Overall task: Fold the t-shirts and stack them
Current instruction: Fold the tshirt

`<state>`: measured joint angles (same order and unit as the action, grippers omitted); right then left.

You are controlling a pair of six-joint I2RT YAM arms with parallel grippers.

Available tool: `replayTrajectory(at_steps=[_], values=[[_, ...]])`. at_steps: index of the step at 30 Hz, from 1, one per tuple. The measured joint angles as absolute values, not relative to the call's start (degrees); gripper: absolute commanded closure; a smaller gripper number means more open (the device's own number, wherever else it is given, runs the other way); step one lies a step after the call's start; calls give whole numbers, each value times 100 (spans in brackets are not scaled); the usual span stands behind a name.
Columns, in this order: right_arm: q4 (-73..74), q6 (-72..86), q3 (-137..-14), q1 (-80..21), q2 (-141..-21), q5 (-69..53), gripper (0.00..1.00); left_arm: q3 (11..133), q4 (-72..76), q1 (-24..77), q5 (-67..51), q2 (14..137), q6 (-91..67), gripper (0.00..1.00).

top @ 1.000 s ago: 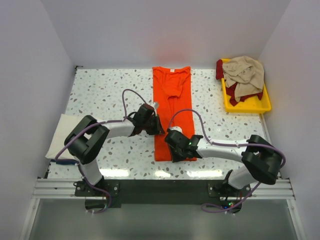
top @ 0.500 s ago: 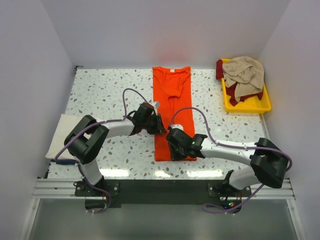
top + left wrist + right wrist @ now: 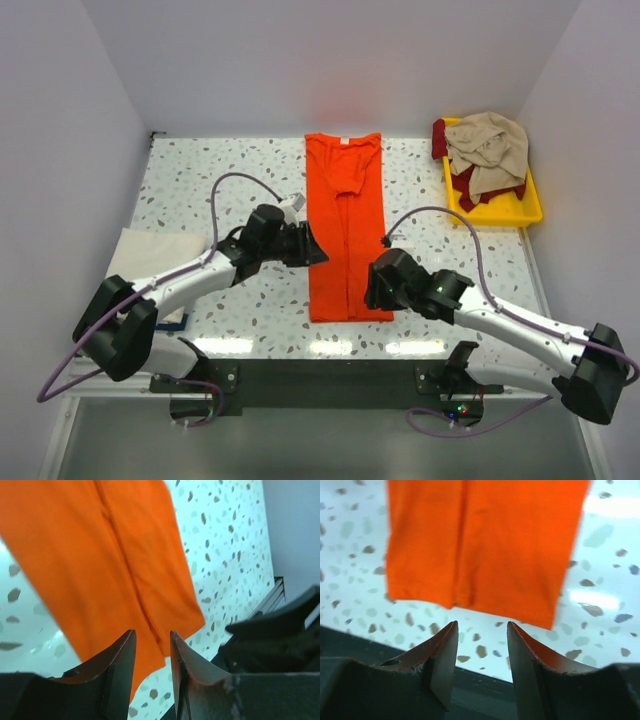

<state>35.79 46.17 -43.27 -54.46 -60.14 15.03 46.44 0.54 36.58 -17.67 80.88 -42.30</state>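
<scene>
The bright orange t-shirt (image 3: pixel 345 225) lies flat on the table as a long narrow strip, its neck with a white tag at the far end. My left gripper (image 3: pixel 311 249) is open and empty at the strip's left edge. My right gripper (image 3: pixel 373 287) is open and empty at the strip's right edge near the hem. In the left wrist view the orange t-shirt (image 3: pixel 110 555) lies beyond the left gripper (image 3: pixel 152 642). In the right wrist view the orange t-shirt's hem (image 3: pixel 485 545) lies just past the right gripper (image 3: pixel 482 630). Beige (image 3: pixel 490 145) and dark red (image 3: pixel 468 184) t-shirts lie heaped in the tray.
A yellow plastic tray (image 3: pixel 500 212) stands at the back right. A cream-white cloth (image 3: pixel 135 260) lies at the table's left edge. White walls close in the table on three sides. The table's dark front rail (image 3: pixel 395 645) shows in the right wrist view.
Both grippers have drawn back off the lower part of the orange t-shirt, the left one upward and the right one to the right. The strip lies flat.
</scene>
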Motion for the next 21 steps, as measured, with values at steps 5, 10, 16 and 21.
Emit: replayTrajectory(at_steps=[5,10,16,21], values=[[3548,4674,-3420,-4342,-5697,821,53,3874,-106,3649,-1846,7747,-4250,63],[3485,4759,-3157,-4110,-5684,403,54,3229,-228,3651,-2069,7533,-4294,61],[3380,4893,-3026,-3924,-5441,325,53,2827,-67,3767,-2235,7441,-4421,57],[3299,4941,-2842,-3785,-5404,294,53,2622,73,3907,-2255,7428,-4547,58]])
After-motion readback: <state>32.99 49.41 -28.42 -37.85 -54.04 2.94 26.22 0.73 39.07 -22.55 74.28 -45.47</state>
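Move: The left hand hangs some 11 cm above the table. The shirt's near-left hem corner lies about 11 cm back and 3 cm left of this hand. From the same hand, the centre fold's hem end is roughly 11 cm back and 9 cm right. The right hand is about 9 cm up, with the near-right hem corner some 2 cm back and 7 cm right of it, and the centre fold's hem end about 2 cm back and 7 cm left. Both hands head down for the two near hem corners of the orange shirt, fingers staying partly open and touching nothing visibly. The left draws back about 10 cm while sinking nearly as far and drifting left, its fingers tipping some 15 degrees steeper. The right sinks and slides right about 6 cm each, quickly at first, then creeping, and turns slightly clockwise as its fingers tip steeper. ##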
